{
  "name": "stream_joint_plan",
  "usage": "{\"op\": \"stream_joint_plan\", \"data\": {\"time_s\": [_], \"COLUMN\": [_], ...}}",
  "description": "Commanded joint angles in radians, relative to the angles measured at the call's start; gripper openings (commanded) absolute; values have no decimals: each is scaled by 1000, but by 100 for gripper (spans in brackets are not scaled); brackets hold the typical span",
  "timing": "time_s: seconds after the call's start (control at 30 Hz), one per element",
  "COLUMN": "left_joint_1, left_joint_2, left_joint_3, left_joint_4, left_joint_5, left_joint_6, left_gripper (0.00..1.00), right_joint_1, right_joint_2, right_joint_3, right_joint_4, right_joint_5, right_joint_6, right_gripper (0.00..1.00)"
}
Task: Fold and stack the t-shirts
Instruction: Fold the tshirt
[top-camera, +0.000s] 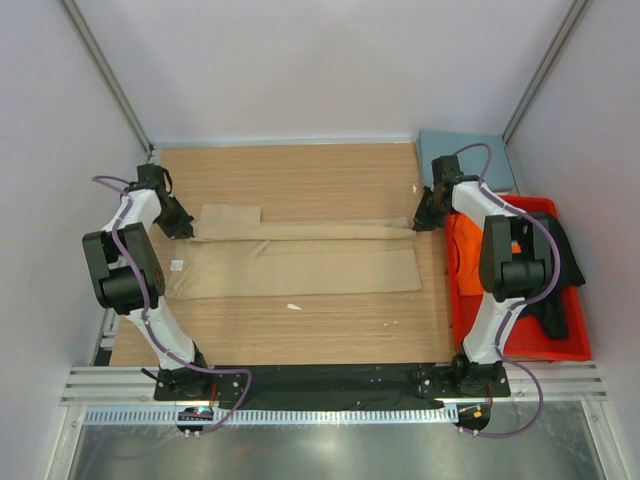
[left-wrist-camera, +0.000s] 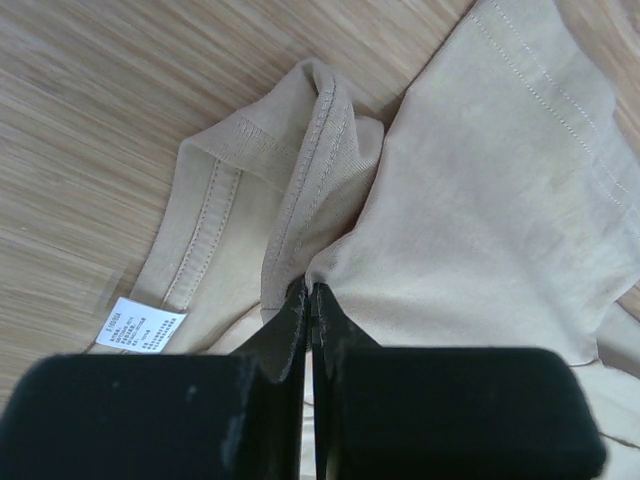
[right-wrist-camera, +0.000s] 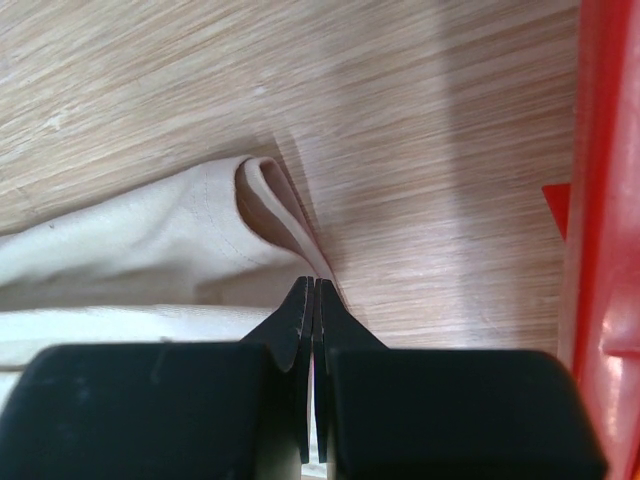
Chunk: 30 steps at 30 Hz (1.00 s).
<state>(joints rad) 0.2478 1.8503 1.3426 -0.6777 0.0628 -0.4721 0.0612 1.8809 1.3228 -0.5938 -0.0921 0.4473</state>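
Note:
A tan-beige t-shirt (top-camera: 300, 262) lies stretched across the wooden table, its far edge folded over into a long band. My left gripper (top-camera: 183, 229) is shut on the shirt's left end beside the collar (left-wrist-camera: 300, 190); its jaws (left-wrist-camera: 309, 290) pinch the cloth (left-wrist-camera: 480, 200). At the band's right end my right gripper (top-camera: 422, 222) is shut on a folded corner of the tan shirt (right-wrist-camera: 180, 235), the jaws (right-wrist-camera: 313, 285) meeting on it. An orange t-shirt (top-camera: 466, 255) and a black t-shirt (top-camera: 556, 280) lie heaped in the red bin. A slate blue-grey t-shirt (top-camera: 455, 147) lies folded at the far right corner.
The red plastic bin (top-camera: 520, 345) stands off the table's right edge, its wall (right-wrist-camera: 600, 200) close to my right gripper. A white care label (left-wrist-camera: 140, 326) sticks out by the collar. White walls enclose the table on three sides.

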Motion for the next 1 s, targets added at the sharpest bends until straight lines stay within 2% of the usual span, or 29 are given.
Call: {"op": "stream_joint_plan", "data": {"time_s": [0.0,0.4,0.43,0.47,0.53,0.6,0.63,0.67,0.77,0.83,0.93,0.97], "left_joint_1": [11,11,11,11,11,8,4,-2,-45,-116,-212,-234], "left_joint_2": [-28,-42,-42,-48,-98,-176,-201,-221,-278,-280,-206,-176], "left_joint_3": [-22,-68,-68,-75,-86,-100,-103,-105,-92,-54,-19,-2], "left_joint_4": [4,-8,-14,-25,-29,-28,-28,-29,-17,7,132,156], "left_joint_5": [-29,-96,-100,-109,-133,-139,-136,-132,-87,-71,112,228], "left_joint_6": [-11,-25,-28,-39,-48,-60,-65,-72,-91,-95,-102,-103], "left_gripper": [0,1,4,17,33,42,45,48,45,45,46,46], "right_joint_1": [-8,-9,-9,-8,-6,2,5,6,58,113,175,190], "right_joint_2": [12,26,29,30,18,-35,-54,-71,-89,-66,10,33], "right_joint_3": [50,61,65,73,111,122,127,128,151,159,216,236], "right_joint_4": [8,0,-6,-42,-86,-116,-118,-120,-103,-66,-21,-5], "right_joint_5": [25,31,34,57,60,87,88,88,84,36,-59,-72], "right_joint_6": [-10,-15,-16,-19,-42,-44,-41,-36,-19,-3,43,72], "right_gripper": [1,1,1,3,11,22,33,35,43,45,48,48]}}
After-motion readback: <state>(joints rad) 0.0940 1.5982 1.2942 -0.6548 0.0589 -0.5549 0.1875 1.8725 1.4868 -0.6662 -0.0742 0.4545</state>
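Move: The t-shirt's fold edge is still pinched between both hands. Its laying place on the lower layer is about 3 cm back and 2 cm below the left hand, and roughly 2 cm straight below the right. Counted from the left hand, at that level, the sleeve flap lies some 5 cm ahead and 9 cm right, the white label 6 cm back and 3 cm left. The red bin's middle is 11 cm back and 23 cm right of the right hand. The t-shirt's edge is drawn back and down onto the lower layer by the left hand, about 4 cm back and 2 cm down, while the right hand keeps its end nearly in place. Both hands then open about halfway and let go. The left lifts some 10 cm, swinging right and a little forward towards the sleeve flap, its fingers tipping forward; the right goes left and up about 5 cm each, drifting forward. ##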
